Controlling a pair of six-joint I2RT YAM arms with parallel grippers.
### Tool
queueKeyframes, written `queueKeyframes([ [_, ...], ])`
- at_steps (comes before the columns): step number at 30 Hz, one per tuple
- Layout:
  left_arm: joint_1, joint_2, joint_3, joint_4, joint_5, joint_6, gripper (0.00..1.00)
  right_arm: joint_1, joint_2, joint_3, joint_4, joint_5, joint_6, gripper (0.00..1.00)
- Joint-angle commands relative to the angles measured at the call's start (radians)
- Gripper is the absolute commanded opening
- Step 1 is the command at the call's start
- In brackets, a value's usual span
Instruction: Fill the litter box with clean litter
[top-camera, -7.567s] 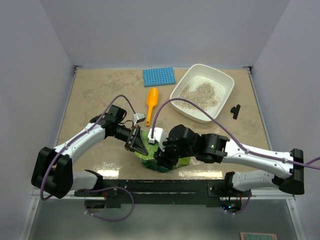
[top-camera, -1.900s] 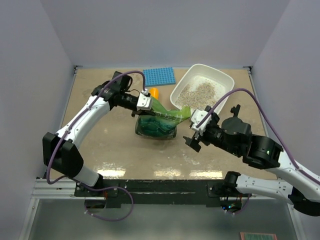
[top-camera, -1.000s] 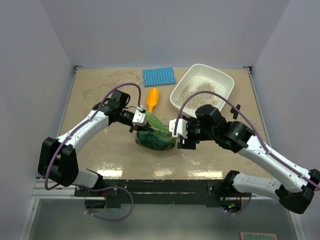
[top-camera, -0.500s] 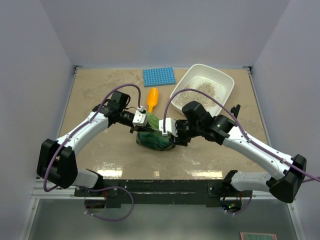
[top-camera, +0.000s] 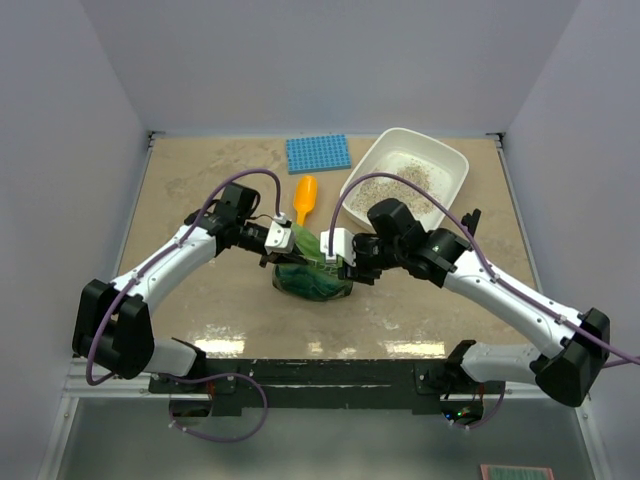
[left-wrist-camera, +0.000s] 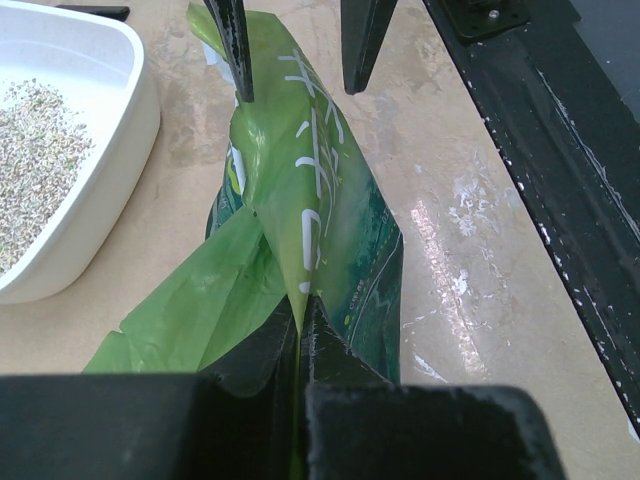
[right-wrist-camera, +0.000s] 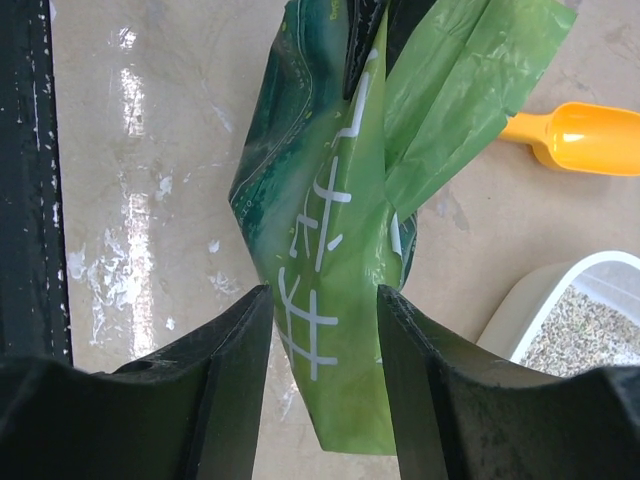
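Observation:
The white litter box stands at the back right with clean litter heaped inside; its corner also shows in the left wrist view. A crinkly green bag sits upright at mid-table. My left gripper is shut on the bag's folded top edge. From the right, my right gripper reaches the same top. Its jaws stand open on either side of the bag's free end, with small gaps showing. The bag hangs between both grippers.
An orange scoop lies behind the bag, also seen in the right wrist view. A blue studded mat lies at the back centre. A small black part rests right of the litter box. The black table edge runs along the near side.
My right arm has swung left to the bag and its jaws have narrowed around the bag's free end. The left gripper still pinches the bag top, almost unmoved over the last second.

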Motion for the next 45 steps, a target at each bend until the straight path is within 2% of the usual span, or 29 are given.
queueKeyframes([
  [1,-0.019,-0.041,0.01,0.057,0.131,-0.005,0.0,-0.01,0.016,-0.022,0.049,-0.007,0.008,0.49],
  [15,-0.018,-0.056,0.002,0.077,0.126,-0.014,0.0,-0.07,0.001,-0.126,0.094,0.028,0.039,0.45],
  [18,-0.018,-0.052,0.01,0.077,0.129,-0.02,0.0,-0.096,-0.032,-0.141,0.101,-0.027,0.044,0.36],
  [21,-0.02,-0.058,0.008,0.074,0.128,-0.017,0.0,-0.099,-0.023,-0.146,0.106,-0.036,0.038,0.23],
  [22,-0.019,-0.061,0.008,0.076,0.128,-0.019,0.0,-0.099,0.002,-0.141,0.109,-0.045,0.036,0.0],
  [25,-0.018,-0.082,0.002,0.096,0.117,-0.023,0.0,-0.104,0.028,-0.097,0.095,-0.108,0.025,0.0],
  [28,-0.018,-0.127,0.007,0.169,0.102,-0.071,0.0,-0.122,0.028,-0.014,0.06,-0.096,0.012,0.0],
  [31,-0.017,-0.184,-0.001,0.321,0.045,-0.196,0.0,-0.125,0.008,0.073,0.017,-0.087,-0.004,0.0],
  [34,-0.015,-0.199,0.057,0.278,0.021,-0.204,0.0,-0.125,0.031,0.261,-0.065,-0.091,-0.019,0.0],
  [37,-0.015,-0.221,0.059,0.258,0.004,-0.2,0.0,-0.125,0.051,0.339,-0.124,-0.102,-0.034,0.0],
  [38,-0.015,-0.227,0.038,0.287,0.002,-0.212,0.0,-0.125,0.047,0.33,-0.127,-0.113,-0.034,0.0],
  [42,-0.015,-0.23,-0.111,0.428,0.016,-0.321,0.0,-0.125,0.02,0.123,-0.032,-0.108,-0.007,0.0],
  [45,-0.029,-0.233,-0.232,0.566,-0.034,-0.422,0.0,-0.125,-0.012,-0.032,0.055,-0.127,0.048,0.0],
])
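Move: The right gripper hovers half open over the right end of the litter bag's folded rim; the spot to pinch is about 4 cm below, 1 cm ahead and 2 cm to its right. From the same hand, the orange scoop lies some 15 cm ahead and 9 cm left, and the litter box 20 cm ahead and 14 cm right, both well below. The left gripper already holds the rim; that right end is about 10 cm to its right, level fore and aft. Sink the right gripper about 4 cm, easing slightly forward and right, so its fingers straddle the bag's right rim, then shut them to pinch the folded plastic. Keep the left gripper's hold on the other end and stay put meanwhile. Then raise both together, left by some 6 cm and right by 8, tipping the left wrist slightly, and dip a little at the end. ##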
